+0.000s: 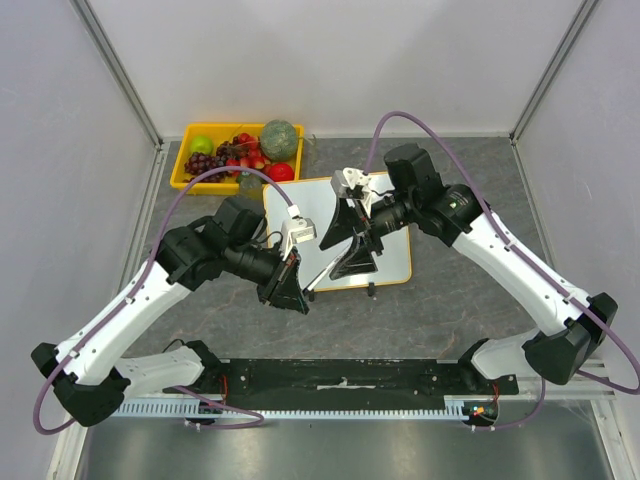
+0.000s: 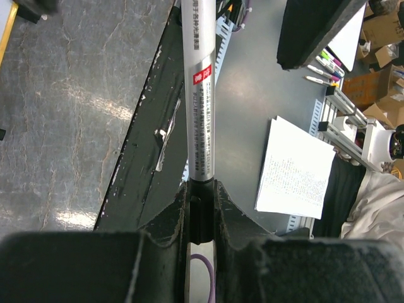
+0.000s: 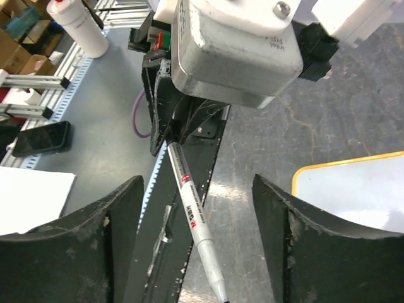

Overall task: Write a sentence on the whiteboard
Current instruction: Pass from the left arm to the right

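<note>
The whiteboard [image 1: 392, 258], white with an orange-yellow frame, lies flat at the table's middle, half covered by both grippers. One corner of the whiteboard [image 3: 353, 189] shows in the right wrist view and an edge of the whiteboard [image 2: 6, 35] in the left wrist view. The sentence is out of view; the board parts that show are blank. My left gripper [image 1: 288, 290] [image 2: 201, 189] is shut on the black end of a silver marker [image 2: 201, 95]. The marker [image 3: 192, 218] slants tip-first between the wide jaws of my open right gripper [image 3: 197, 178] [image 1: 352, 252], touching neither finger.
A yellow fruit tray [image 1: 188, 165] with grapes, apples and a melon stands at the back left. The black base rail [image 1: 340, 378] runs along the near edge. Off the table lie printed papers [image 2: 293, 170], a phone [image 3: 41, 137] and a white bottle [image 3: 79, 25].
</note>
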Robot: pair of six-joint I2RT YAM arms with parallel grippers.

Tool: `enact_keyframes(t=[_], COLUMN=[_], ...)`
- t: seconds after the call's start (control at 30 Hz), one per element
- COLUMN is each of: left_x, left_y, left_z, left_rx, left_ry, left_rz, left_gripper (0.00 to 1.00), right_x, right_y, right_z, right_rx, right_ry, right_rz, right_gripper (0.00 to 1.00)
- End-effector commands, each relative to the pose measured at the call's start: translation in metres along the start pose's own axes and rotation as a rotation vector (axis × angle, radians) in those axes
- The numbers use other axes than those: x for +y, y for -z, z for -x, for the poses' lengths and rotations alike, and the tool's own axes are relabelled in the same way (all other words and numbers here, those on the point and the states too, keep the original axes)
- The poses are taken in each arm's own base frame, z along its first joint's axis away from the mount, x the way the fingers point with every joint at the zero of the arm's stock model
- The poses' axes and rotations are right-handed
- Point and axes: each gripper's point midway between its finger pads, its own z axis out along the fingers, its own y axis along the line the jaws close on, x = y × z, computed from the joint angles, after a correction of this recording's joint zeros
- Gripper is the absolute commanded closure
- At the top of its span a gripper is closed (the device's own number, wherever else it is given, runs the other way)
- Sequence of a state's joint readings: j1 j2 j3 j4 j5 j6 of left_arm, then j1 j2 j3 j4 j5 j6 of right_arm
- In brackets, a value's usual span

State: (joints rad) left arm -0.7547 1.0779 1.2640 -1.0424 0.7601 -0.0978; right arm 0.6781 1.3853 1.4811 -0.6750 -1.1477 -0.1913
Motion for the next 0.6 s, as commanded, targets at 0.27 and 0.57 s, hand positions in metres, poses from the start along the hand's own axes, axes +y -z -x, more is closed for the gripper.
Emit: enact_keyframes(t=[0.27,0.57], left_x=[-0.014,-0.012], left_y=[0.006,0.002], left_z=[0.01,0.009], left_rx=[-0.031,-0.017], left_ry=[-0.068,-0.061], left_rz=[-0.042,-0.046], left_gripper=[0.98,0.98], right_x=[0.018,0.015], right_y=[0.003,0.002], right_z=[-0.011,-0.011], right_rx=[0.014,0.016], right_ry=[-0.041,-0.059], right_rz=[0.04,0.042], right_gripper=[0.5,0.73])
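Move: The marker, still held upright-slanting in the left fingers by its tail, has its middle about 3 cm back, 2 cm to the left and 3 cm below the open right hand. The left gripper is roughly 7 cm back, 7 cm left and 6 cm below that right hand; the whiteboard's middle lies some 15 cm ahead, 3 cm right and 32 cm down. From the left hand, the marker's middle is about 4 cm ahead, 5 cm right and 3 cm up. Right fingers close around the marker's free half, easing about 2 cm down and back; left keeps hold, still. ##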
